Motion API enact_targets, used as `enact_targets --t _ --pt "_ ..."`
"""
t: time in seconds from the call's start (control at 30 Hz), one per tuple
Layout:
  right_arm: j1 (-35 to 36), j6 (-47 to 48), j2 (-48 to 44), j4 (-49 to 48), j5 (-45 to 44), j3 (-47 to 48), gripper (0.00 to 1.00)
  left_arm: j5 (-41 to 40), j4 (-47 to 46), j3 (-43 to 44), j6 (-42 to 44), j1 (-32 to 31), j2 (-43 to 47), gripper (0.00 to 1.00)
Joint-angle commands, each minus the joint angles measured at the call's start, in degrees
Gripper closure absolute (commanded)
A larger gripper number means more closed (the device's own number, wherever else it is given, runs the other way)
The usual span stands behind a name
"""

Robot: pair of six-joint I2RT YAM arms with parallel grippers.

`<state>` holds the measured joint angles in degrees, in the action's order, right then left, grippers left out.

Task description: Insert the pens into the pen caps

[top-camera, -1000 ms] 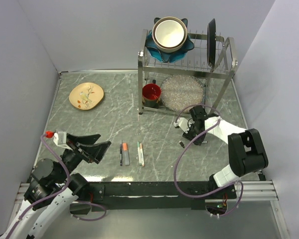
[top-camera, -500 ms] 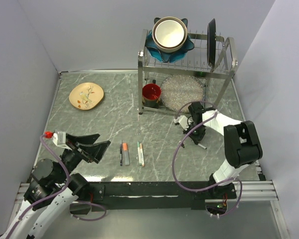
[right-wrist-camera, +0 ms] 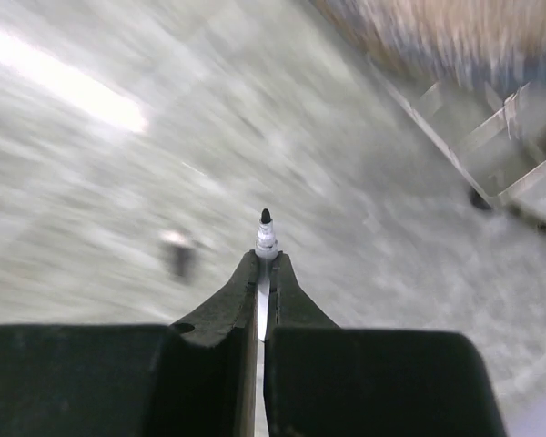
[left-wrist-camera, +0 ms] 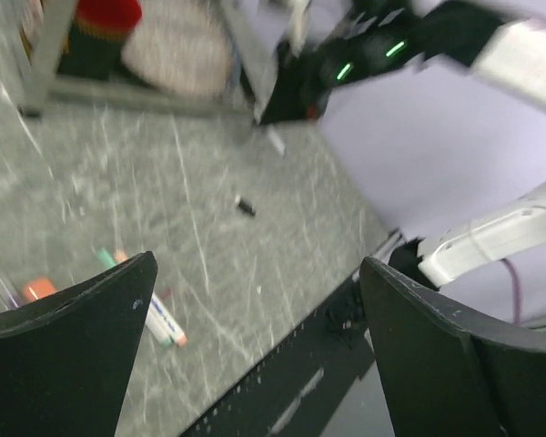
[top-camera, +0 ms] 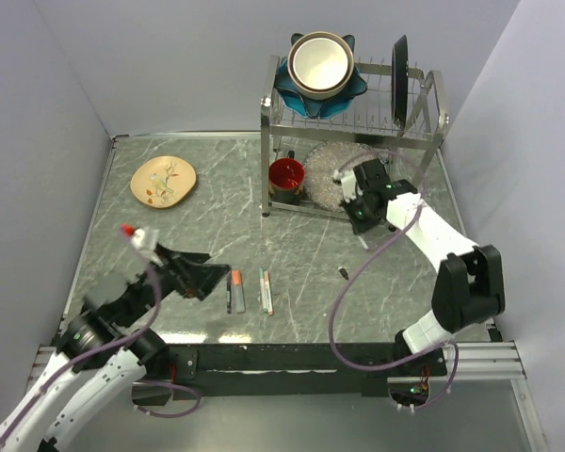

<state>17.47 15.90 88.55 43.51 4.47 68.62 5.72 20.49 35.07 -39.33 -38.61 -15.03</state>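
My right gripper (top-camera: 360, 218) hangs in front of the dish rack, shut on a white pen (right-wrist-camera: 266, 233) whose black tip sticks out past the fingertips. A small black pen cap (top-camera: 343, 273) lies on the table below it; the left wrist view shows this cap (left-wrist-camera: 246, 206) too. Near the front edge lie a dark pen (top-camera: 229, 292), a grey pen with an orange cap (top-camera: 236, 280), and two white capped pens (top-camera: 265, 291) side by side. My left gripper (top-camera: 205, 276) stands wide open just left of that row, nothing between its fingers (left-wrist-camera: 82, 328).
A metal dish rack (top-camera: 433, 122) at the back right carries a bowl (top-camera: 318, 61) and a dark plate (top-camera: 400, 68). Under it sit a red cup (top-camera: 285, 175) and a glass plate (top-camera: 344, 169). A yellowish plate (top-camera: 164, 180) lies at the back left.
My right gripper closed on the white pen and lifted it off the table, back toward the rack. The left arm swung forward and right toward the row of pens, still open.
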Motion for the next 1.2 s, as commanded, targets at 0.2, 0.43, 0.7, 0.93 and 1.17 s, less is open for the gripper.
enact_targets --t 0.2,0.43,0.7,0.93,1.17 --pt "20.8 -25.9 -15.6 -19.5 17.0 -2.4 1.0 13.0 -18.5 -5.7 -4.8 -0.1 -12.2 0.07" --pt "26.9 -45.8 -22.5 -43.4 21.0 -11.7 1.0 17.1 -31.9 -9.2 -6.8 0.0 -12.4 0.08" --pt "27.8 -56.7 -25.0 -58.1 21.7 -17.9 1.0 17.1 -31.9 -6.4 -3.6 0.0 -17.7 0.16" --pt "29.0 -56.9 -25.6 -58.7 23.3 -17.8 1.0 17.8 -33.1 -5.5 -3.6 0.0 -20.3 0.3" --pt "31.8 -54.3 -25.4 -56.1 21.9 -17.1 1.0 19.1 -34.8 -5.2 -4.3 0.0 -21.1 0.34"
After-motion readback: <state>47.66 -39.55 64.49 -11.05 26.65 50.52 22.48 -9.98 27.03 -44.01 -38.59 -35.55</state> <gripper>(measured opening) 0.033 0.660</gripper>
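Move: The white pen, uncapped and already in the right fingers, lies from the open left gripper about 17 cm ahead, 36 cm to its right and 19 cm below. That gripper is 18 cm back, 35 cm left and 18 cm above the right hand; the black cap lies 7 cm back, 6 cm left and 10 cm below the right hand. On the table 28 cm under the left gripper lie the orange marker, 5 cm ahead, and the paired pens, 5 cm ahead and 8 cm right. The white pen goes left, up and back towards the left gripper, in the right hand's unchanged grip: about 24 cm left and 20 cm up, the hand rolling some 70 degrees until its fingers point across to the left. The left hand dips and partly rises again while moving right to meet the pen, turns a little clockwise, and narrows its fingers by about a third. ##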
